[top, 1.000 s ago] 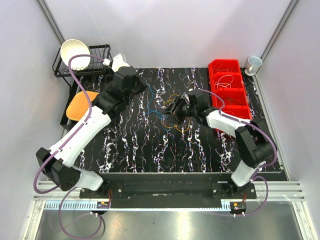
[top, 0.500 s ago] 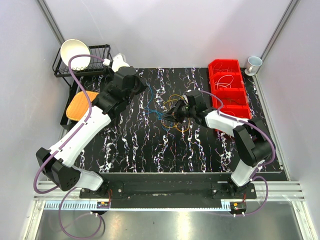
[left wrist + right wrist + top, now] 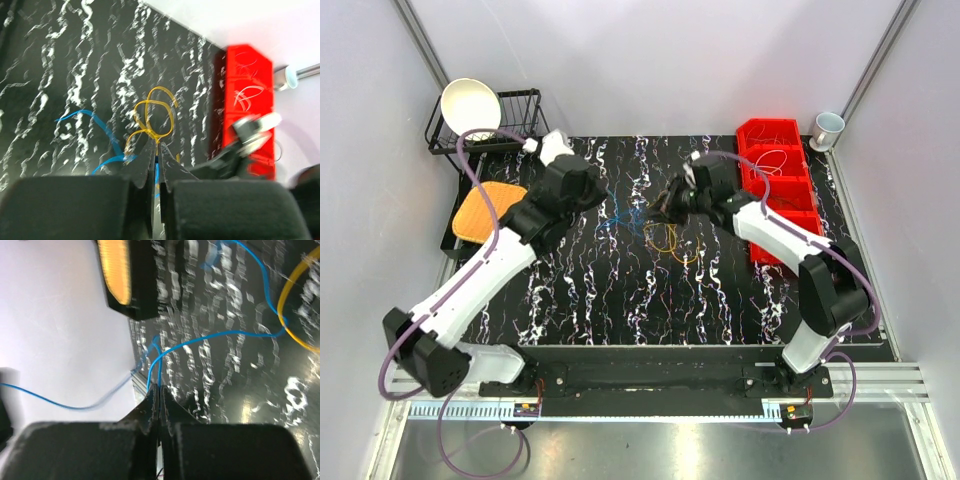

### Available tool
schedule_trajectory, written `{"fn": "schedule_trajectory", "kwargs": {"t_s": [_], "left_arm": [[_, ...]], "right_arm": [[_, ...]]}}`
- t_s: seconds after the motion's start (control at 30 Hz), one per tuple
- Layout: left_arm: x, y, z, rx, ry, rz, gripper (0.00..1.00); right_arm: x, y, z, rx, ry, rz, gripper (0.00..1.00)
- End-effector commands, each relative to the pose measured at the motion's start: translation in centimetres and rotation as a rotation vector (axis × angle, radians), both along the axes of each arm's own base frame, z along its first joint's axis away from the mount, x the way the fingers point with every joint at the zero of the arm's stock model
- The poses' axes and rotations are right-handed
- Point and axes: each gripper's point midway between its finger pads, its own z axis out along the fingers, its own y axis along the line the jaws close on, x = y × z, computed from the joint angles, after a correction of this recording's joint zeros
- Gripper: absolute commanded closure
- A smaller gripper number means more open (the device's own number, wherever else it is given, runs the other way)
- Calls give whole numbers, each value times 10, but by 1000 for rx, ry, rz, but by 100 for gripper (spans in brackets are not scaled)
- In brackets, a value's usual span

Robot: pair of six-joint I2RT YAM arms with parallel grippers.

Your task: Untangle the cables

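Observation:
The cables lie tangled mid-mat: yellow and orange loops [image 3: 668,240] and thin blue strands [image 3: 616,215]. My left gripper [image 3: 603,196] is at their left side. In the left wrist view, the left gripper [image 3: 156,146] is just opening, a blue strand between its jaws and a yellow loop [image 3: 156,114] beyond the tips. My right gripper [image 3: 667,210] hovers over the tangle's middle. In the right wrist view, the right gripper [image 3: 159,388] is shut on a blue cable [image 3: 210,342] that runs off to a yellow loop [image 3: 290,315].
A red divided bin [image 3: 780,185] with a few wires stands at the right of the black marbled mat [image 3: 620,300]. A white cup [image 3: 828,127] sits to the right of its back end. A wire rack [image 3: 520,128] with a white bowl [image 3: 470,102] and an orange pad [image 3: 483,210] are at the left.
My right gripper has shut on a blue cable and pulled up and toward the back. The left arm has swung slightly, its gripper starting to open, and the blue strands are drawn out.

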Motion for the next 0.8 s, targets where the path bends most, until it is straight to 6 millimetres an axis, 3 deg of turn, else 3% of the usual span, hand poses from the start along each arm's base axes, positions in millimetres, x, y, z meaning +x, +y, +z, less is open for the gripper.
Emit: {"fn": "schedule_trajectory", "kwargs": {"t_s": [0.0,0.03,0.07,0.1,0.17,0.2,0.37,0.43,0.47,0.77], "left_arm": [[-17,19,16,-23,-52,21,75],[-23,23,11,-13,-41,15,66],[-26,26,10,0,-39,12,39],[-29,28,8,7,-34,12,26],[-38,36,4,23,-22,12,6],[-42,40,3,28,-17,16,1],[-64,60,-8,74,-1,27,1],[-73,68,-13,92,3,30,1],[-75,71,-15,100,6,31,1],[-108,96,-37,200,61,6,1]], "right_arm": [[11,-4,100,-15,-279,63,100],[11,-4,111,-16,-305,77,100],[10,-8,112,-49,-313,93,100],[13,-8,137,-41,-368,96,100],[14,-12,146,-70,-390,110,100],[16,-13,164,-60,-427,106,100],[19,-23,204,-81,-523,105,100],[21,-29,209,-113,-544,102,100],[21,-32,226,-124,-603,102,100],[37,-70,255,-185,-669,-1,100]]}}
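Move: The right hand, holding the blue cable, has the yellow cable's loops about 15 cm below it, some 5 cm to its right and 2 cm ahead. The loose blue loops lie about 7 cm to its left and 7 cm ahead, also 15 cm down; the red bins are roughly 30 cm right, 14 cm ahead and 12 cm lower. From the left hand, still on another part of the blue cable, the yellow loops lie about 16 cm right, 1 cm ahead and 28 cm down. Up goes the right hand, fast and by about 24 cm, fingers still shut on the blue cable, drawing it up away from the yellow cable while the fingers tip up some 35 degrees; it drifts right towards the end. The left hand opens wide, lets go of its part of the blue cable and backs off about 10 cm, also going left and a little down. ##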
